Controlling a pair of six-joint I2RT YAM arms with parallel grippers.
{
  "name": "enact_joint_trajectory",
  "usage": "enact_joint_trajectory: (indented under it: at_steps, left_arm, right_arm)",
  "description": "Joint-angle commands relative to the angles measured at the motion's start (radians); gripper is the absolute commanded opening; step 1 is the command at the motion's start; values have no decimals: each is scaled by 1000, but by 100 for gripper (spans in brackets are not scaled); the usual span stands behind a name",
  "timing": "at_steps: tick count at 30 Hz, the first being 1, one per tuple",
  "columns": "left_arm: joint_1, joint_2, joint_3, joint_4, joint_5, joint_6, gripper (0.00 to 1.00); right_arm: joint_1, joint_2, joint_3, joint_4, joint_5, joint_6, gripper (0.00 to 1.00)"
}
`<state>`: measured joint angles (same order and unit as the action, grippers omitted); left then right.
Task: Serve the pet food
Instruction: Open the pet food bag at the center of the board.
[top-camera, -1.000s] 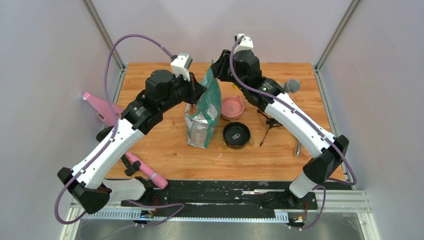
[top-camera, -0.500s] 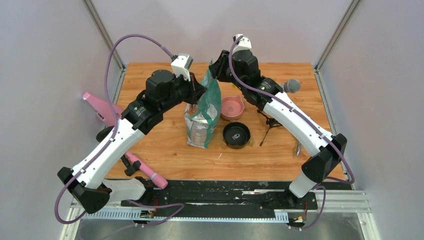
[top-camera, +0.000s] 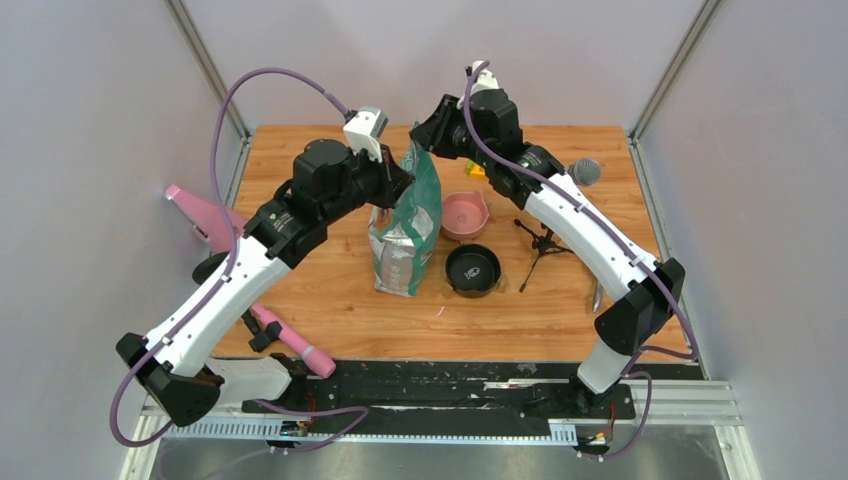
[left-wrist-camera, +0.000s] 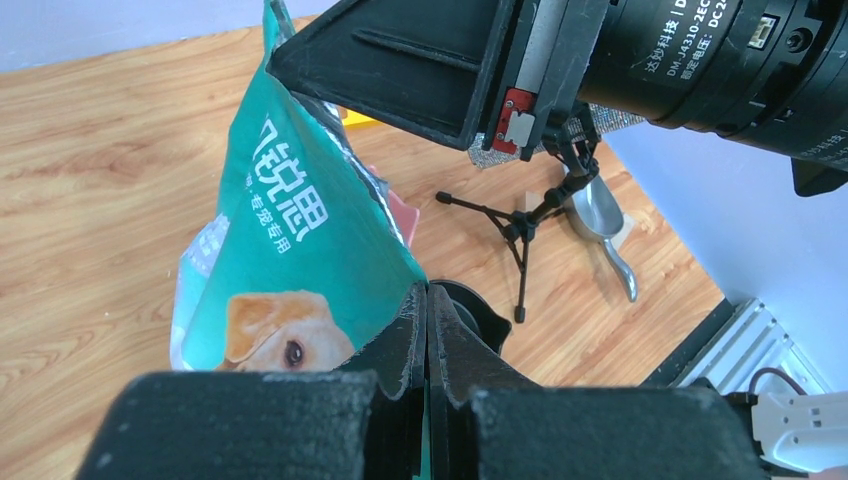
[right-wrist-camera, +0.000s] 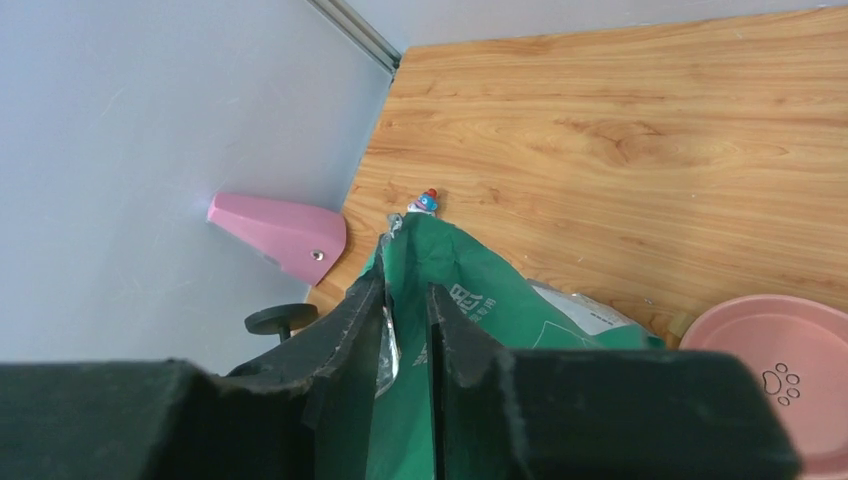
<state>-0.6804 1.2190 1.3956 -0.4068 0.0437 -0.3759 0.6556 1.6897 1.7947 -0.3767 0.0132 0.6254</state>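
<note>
The teal-green and white pet food bag with a golden dog stands upright mid-table. The pet food itself is hidden inside it. My left gripper reaches in from the left and is shut on the bag's side edge; in the left wrist view a thin teal strip shows between its pressed fingers. My right gripper comes over from the right. Its fingers pinch the bag's top flap, green film and foil lining filling the narrow gap.
A pink bowl and a black bowl sit right of the bag. A small tripod with a microphone and a grey scoop lie further right. Pink tools lie at the left edge.
My right gripper has shifted back and left, tightening slightly on the bag's top flap. The left arm and the bag's base stay put.
</note>
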Motion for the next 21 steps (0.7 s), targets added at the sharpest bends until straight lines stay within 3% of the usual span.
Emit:
enact_joint_trajectory:
  at_steps: [1, 4, 10, 11, 12, 13, 14, 16, 21]
  left_arm:
    - [-19, 18, 14, -44, 41, 14, 0]
    - [-20, 19, 14, -45, 37, 15, 0]
    - [-21, 17, 43, -70, -31, 26, 0]
    - [-21, 18, 54, -78, -87, 28, 7]
    - [-20, 20, 80, -92, -114, 29, 26]
    - [-20, 24, 93, -96, -162, 31, 38]
    - [-19, 27, 119, -101, -187, 41, 65]
    - [-18, 41, 160, -103, -261, 65, 78]
    - [10, 164, 286, -126, -302, 126, 83]
  right_arm:
    - [1, 20, 49, 28, -39, 17, 20]
    - [-1, 18, 50, 30, -31, 15, 1]
    - [-7, 3, 23, 33, -40, -50, 0]
    - [-8, -5, 13, 32, -52, -64, 0]
    - [-9, -14, 2, 32, -57, -77, 0]
    - [-8, -24, -9, 29, -59, -89, 0]
    - [-8, -30, -18, 27, -58, -105, 0]
    - [-8, -41, -21, 20, -52, -136, 0]
    - [-8, -44, -3, 6, -43, -190, 0]
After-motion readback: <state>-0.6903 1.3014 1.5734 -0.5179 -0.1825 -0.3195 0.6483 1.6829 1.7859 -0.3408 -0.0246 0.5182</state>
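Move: Ahead of the left fingers, which still pinch the near part of the pet food bag's top edge, the bag's far top corner stands about 10 cm farther out at nearly the same height. That corner already lies between the right hand's slightly parted fingers. On the table some 34 cm below, the pink bowl is roughly 12 cm ahead and 11 cm right of the left hand, the black bowl about level with it and 12 cm right. Closing fully on the bag's far top corner, the right hand pinches it and then holds nearly in place. Only after that do the left fingers spring wide open, letting go of the near edge, and the left hand draws off forward, left and up, about 4.5 cm in all, towards the held corner, turning counter-clockwise by some 10 degrees. ##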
